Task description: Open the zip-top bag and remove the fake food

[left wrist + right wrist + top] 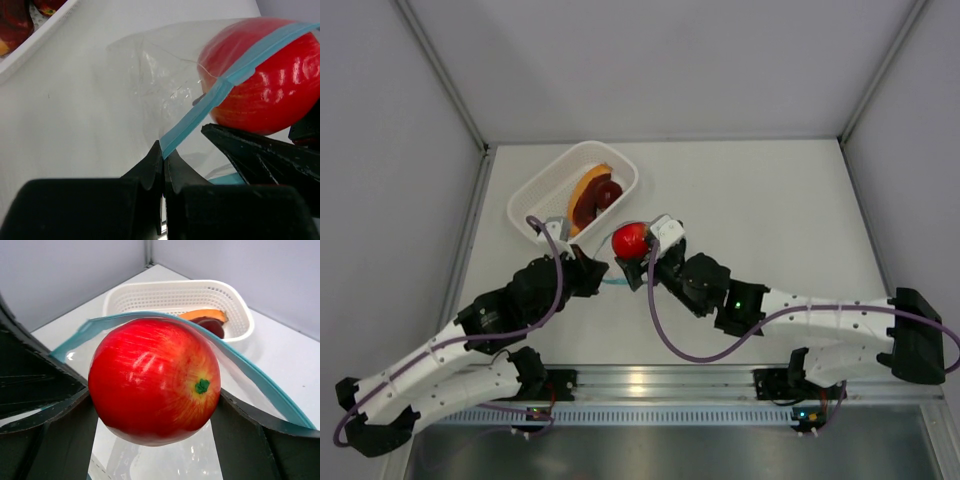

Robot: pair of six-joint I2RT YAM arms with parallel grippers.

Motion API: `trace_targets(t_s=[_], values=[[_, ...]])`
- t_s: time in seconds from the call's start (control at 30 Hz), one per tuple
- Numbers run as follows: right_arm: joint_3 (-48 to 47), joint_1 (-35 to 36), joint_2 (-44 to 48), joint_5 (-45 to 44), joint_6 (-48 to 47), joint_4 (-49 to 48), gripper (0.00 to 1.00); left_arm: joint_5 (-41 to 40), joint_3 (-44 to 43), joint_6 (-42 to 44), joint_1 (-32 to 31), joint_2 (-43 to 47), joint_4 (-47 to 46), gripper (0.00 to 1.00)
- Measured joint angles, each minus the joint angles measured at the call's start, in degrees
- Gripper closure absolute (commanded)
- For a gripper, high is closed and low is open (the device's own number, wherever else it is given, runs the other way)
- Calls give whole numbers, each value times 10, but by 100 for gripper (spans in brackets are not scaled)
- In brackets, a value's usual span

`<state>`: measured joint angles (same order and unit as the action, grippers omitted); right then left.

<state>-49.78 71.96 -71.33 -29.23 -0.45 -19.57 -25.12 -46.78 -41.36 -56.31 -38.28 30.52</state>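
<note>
The clear zip-top bag (155, 75) hangs above the table, its mouth open. My left gripper (163, 152) is shut on its light blue zip strip (240, 67) at one end. My right gripper (152, 410) is shut on a piece of fake food, a red apple (155, 380), with one finger on each side. The apple sits in the bag's mouth, and the zip strip (250, 375) loops around it. From above, the apple (630, 239) shows between the two grippers, left gripper (600, 275) and right gripper (638, 258). The orange slice (202, 315) and a dark red, round fruit lie in the basket.
The white perforated basket (535, 190) stands at the back left, just beyond the grippers, near the left wall. Grey walls close the table at the back and on both sides. The two arms meet at the table's middle.
</note>
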Motion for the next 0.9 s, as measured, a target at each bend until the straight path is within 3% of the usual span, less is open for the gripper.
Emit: trace_targets(t_s=[0.13, 0.23, 0.7, 0.9], values=[[-8, 0, 4, -30, -14, 14, 72, -2, -10, 5, -1, 4, 10, 100], [-8, -3, 13, -1, -1, 26, 72, -3, -10, 5, -1, 4, 14, 100], [-153, -19, 3, 381, 124, 168, 75, -91, -10, -38, -1, 15, 44, 100], [-153, -25, 6, 376, 142, 179, 75, -90, 8, -60, -1, 35, 44, 100]])
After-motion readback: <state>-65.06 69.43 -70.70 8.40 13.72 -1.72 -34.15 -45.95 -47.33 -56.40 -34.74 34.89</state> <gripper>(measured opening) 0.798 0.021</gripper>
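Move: Just inside the bag's mouth, the right fingers already hold the red apple. The white basket it is bound for has its middle about 28 cm ahead, 18 cm left and 23 cm below; the dark red fruit in it lies 28 cm ahead and 9 cm left, as low. The zip edge pinched by the left fingers is some 6 cm left, 2 cm back and 3 cm below. From the left hand the basket is about 31 cm ahead, 13 cm left, 21 cm below. Drawing the gripped apple out through the bag's mouth, the right hand goes back about 10 cm, rising some 6 cm and carrying 5 cm left, away from the basket, while swinging about 35 degrees counter-clockwise; it eases about a centimetre forward again at the end. The left fingers stay shut on the zip edge, carrying it about 3 cm left and turning some 10 degrees counter-clockwise. ##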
